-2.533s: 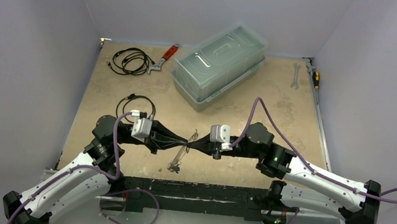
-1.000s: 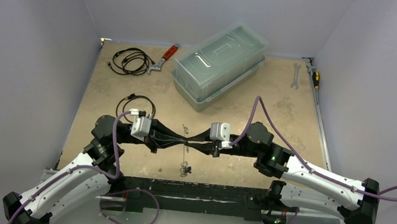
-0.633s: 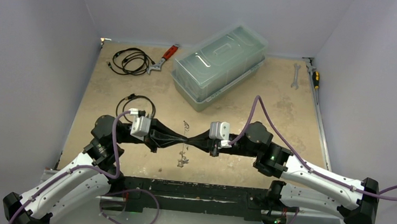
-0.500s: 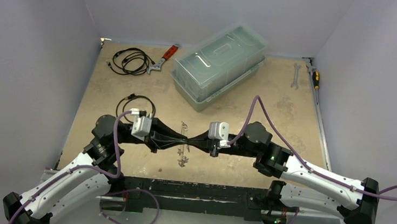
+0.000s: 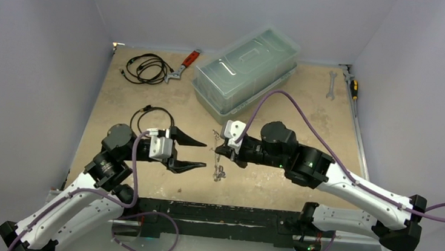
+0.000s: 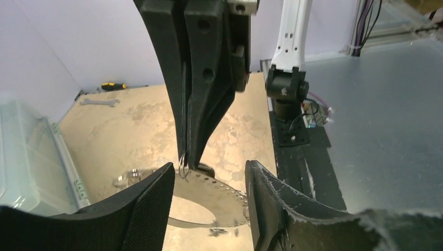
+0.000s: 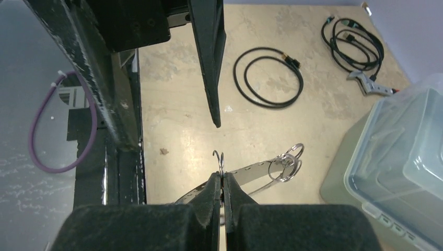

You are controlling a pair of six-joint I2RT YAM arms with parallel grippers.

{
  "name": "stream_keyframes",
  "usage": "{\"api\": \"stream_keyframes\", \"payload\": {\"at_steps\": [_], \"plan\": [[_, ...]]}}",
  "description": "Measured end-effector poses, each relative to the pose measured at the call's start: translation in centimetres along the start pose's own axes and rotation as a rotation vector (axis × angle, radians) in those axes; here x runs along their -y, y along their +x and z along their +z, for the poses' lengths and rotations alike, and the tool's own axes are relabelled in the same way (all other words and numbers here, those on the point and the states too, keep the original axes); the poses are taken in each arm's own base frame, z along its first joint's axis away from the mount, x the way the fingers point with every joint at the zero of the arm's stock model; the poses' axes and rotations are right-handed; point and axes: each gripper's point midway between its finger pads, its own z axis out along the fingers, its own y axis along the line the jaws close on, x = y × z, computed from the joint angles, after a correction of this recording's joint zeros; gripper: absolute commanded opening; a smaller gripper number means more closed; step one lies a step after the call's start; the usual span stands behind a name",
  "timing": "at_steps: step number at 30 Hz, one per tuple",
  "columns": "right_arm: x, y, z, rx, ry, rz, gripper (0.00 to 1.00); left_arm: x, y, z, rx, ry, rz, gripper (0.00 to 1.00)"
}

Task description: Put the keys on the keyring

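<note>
My right gripper (image 5: 217, 152) (image 7: 221, 175) is shut on a small metal split ring (image 7: 221, 159), which sticks up between its fingertips. The keyring (image 7: 251, 170) (image 6: 219, 191), a thin white perforated loop, hangs from that ring well above the table. Several more silver rings (image 7: 285, 163) sit on its far end. A small metal cluster (image 5: 219, 173) dangles below the right gripper; I cannot tell the keys apart in it. My left gripper (image 5: 205, 154) (image 6: 209, 172) is open, just left of the loop, its fingers a little short of the right fingertips.
A clear lidded plastic box (image 5: 246, 73) stands behind the grippers. A black cable coil (image 5: 152, 118) lies behind the left gripper, and another cable bundle (image 5: 146, 68) and a red-handled wrench (image 5: 184, 64) are at the back left. A spanner (image 5: 332, 84) and a screwdriver (image 5: 353, 85) lie at the back right.
Both grippers were shut tip to tip on the loop. The left gripper has opened. The right gripper has turned and carries the loop alone.
</note>
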Motion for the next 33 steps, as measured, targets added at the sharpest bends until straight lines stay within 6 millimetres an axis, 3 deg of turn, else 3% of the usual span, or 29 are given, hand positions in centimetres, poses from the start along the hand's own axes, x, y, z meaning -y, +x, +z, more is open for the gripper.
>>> {"api": "stream_keyframes", "payload": {"at_steps": [4, 13, 22, 33], "plan": [[-0.2, 0.5, -0.4, -0.063, -0.010, 0.009, 0.00, -0.2, 1.7, 0.0, -0.064, 0.003, 0.001, 0.44], [-1.7, 3.8, 0.0, -0.209, -0.072, 0.016, 0.00, -0.9, 5.9, 0.8, -0.199, 0.029, -0.089, 0.36], [-2.0, 4.2, 0.3, -0.225, -0.088, 0.007, 0.00, -0.6, 6.4, 1.1, -0.206, 0.062, -0.117, 0.34], [-2.0, 4.1, 0.3, -0.222, -0.091, 0.003, 0.00, -0.4, 6.5, 1.5, -0.202, 0.084, -0.137, 0.23]]}}
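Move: The small metal ring I'm after is already pinched in my right fingertips, about 1 cm left of that hand's point. From my left hand it lies some 3 cm to the right, 2 cm ahead and about 1 cm lower. The keyring plate hangs under it, its middle roughly 6 cm below my left hand, 4 cm right and level fore-and-aft. The plate's far ring cluster is about 5 cm ahead, 3 cm right and 4 cm below that hand. I drop my half-open left hand about 6 cm while easing 2 cm forward, tipping its fingers some 10 degrees downward, then creep rightward to the small ring as I narrow the fingers around it without shutting them. My right hand keeps its pinch and sinks about 4 cm, drawing slightly back and tipping its fingers down too, then holds still. ##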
